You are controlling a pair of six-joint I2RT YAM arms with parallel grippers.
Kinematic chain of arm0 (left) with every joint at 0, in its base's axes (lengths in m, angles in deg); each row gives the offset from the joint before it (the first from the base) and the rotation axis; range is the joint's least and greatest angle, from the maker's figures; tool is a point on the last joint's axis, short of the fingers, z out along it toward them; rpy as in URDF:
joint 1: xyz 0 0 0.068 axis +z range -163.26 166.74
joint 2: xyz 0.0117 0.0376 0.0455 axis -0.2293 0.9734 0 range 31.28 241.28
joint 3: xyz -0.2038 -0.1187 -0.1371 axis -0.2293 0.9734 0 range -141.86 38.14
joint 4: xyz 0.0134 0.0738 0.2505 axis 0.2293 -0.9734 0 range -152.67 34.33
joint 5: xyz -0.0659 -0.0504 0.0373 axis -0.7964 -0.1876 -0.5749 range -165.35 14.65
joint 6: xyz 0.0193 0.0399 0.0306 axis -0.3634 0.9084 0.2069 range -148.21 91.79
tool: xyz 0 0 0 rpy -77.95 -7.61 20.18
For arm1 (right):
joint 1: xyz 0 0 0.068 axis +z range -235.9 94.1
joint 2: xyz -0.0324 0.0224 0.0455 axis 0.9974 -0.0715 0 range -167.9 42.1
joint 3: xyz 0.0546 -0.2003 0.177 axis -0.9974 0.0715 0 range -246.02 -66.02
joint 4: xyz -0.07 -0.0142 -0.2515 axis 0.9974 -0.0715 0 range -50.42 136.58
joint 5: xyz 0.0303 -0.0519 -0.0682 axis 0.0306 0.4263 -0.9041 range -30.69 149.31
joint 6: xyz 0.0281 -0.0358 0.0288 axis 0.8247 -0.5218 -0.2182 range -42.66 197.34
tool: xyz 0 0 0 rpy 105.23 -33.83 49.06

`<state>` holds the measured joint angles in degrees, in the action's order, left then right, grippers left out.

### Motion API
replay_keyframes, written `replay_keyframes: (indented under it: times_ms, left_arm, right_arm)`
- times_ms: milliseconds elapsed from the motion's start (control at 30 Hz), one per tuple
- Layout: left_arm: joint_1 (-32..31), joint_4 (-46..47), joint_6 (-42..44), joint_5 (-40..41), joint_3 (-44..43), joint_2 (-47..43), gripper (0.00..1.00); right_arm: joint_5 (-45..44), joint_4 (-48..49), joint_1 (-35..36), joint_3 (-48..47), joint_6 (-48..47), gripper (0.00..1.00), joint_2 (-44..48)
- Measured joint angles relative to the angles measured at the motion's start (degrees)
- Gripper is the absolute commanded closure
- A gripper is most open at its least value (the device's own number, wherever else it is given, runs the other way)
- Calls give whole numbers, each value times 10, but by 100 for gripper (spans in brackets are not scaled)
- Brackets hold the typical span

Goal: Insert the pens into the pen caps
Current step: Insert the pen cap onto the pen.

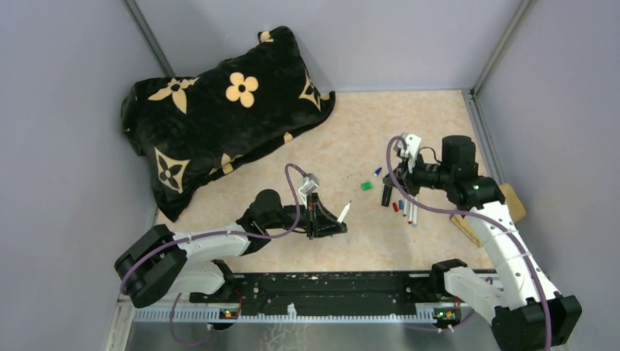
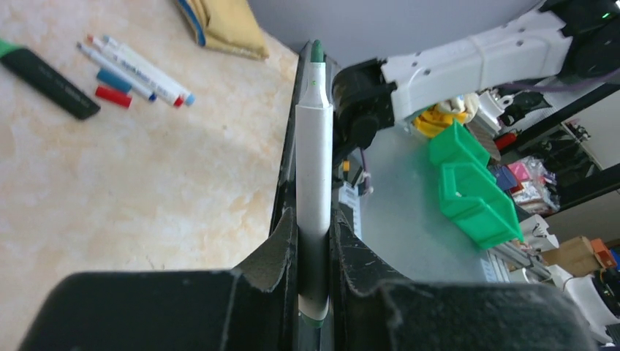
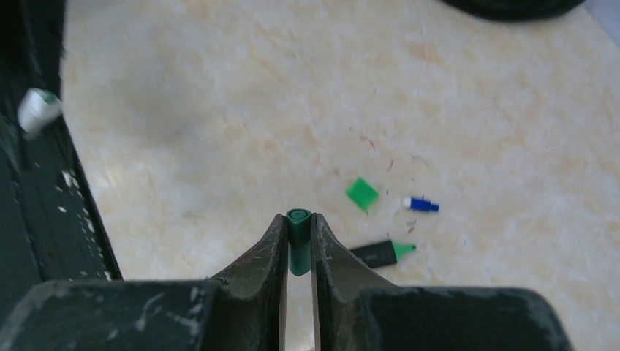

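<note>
My left gripper (image 1: 325, 219) (image 2: 314, 219) is shut on a white pen (image 2: 314, 168) (image 1: 343, 212), whose dark green tip points up and away from the jaws. Over the table's right half, my right gripper (image 1: 398, 175) (image 3: 298, 223) is shut on a dark green pen cap (image 3: 298, 234), open end outward. Below it lie a bright green cap (image 3: 362, 194) (image 1: 365, 186), a blue cap (image 3: 420, 205) (image 1: 378, 172) and a black pen with a green tip (image 3: 380, 252) (image 1: 386, 196). More white pens (image 2: 139, 69) (image 1: 409, 212), a red cap (image 2: 113, 96) and a blue cap (image 2: 115, 80) lie beside it.
A black cushion with tan flowers (image 1: 219, 117) fills the back left of the table. A folded tan cloth lies at the right edge behind my right arm. Grey walls close in three sides. Green bins (image 2: 468, 175) stand beyond the table's near edge.
</note>
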<state>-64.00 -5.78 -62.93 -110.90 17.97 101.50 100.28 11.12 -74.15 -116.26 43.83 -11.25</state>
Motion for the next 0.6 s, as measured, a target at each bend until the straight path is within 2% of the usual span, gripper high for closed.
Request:
replay_keyframes:
  times_ms: [167,267,433,567,600]
  left_arm:
    - [0,24,-30,9,-54,7,100]
    - [0,43,-50,25,-64,0,100]
    - [0,59,-88,58,-63,-31,100]
    - [-1,93,-122,96,-47,-62,100]
    - [-2,96,-128,104,-45,-66,100]
  right_arm:
    - [103,64,0,-75,158,100,-27]
    - [163,152,0,-94,307,100,-52]
    - [223,364,-4,-93,600,100,-94]
    - [226,636,-19,-44,876,100,-112]
    - [223,679,-23,-32,919,100,-115]
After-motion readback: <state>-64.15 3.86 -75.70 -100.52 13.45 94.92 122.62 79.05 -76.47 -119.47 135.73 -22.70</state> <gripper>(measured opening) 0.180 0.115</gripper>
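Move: The dark green cap in the right hand's fingers is about 12 cm ahead of the left hand, 13 cm to its right and 3 cm above. From the right hand, the green-tipped white pen is roughly 9 cm back, 12 cm left and 2 cm lower. On the table some 20 cm below the right hand, the black marker lies 5 cm ahead and 1 cm right; the green block 8 cm ahead, 5 cm left. The dark green cap, still pinched by the right hand, is carried steeply up about 18 cm and then some 7 cm left, closing sideways on the pen, while the wrist rolls nearly 60 degrees so the down-slanting fingers come about level. The left hand keeps its grip on the pen and lifts it roughly 12 cm, its rightward-pointing fingers tipping up about 20 degrees. ##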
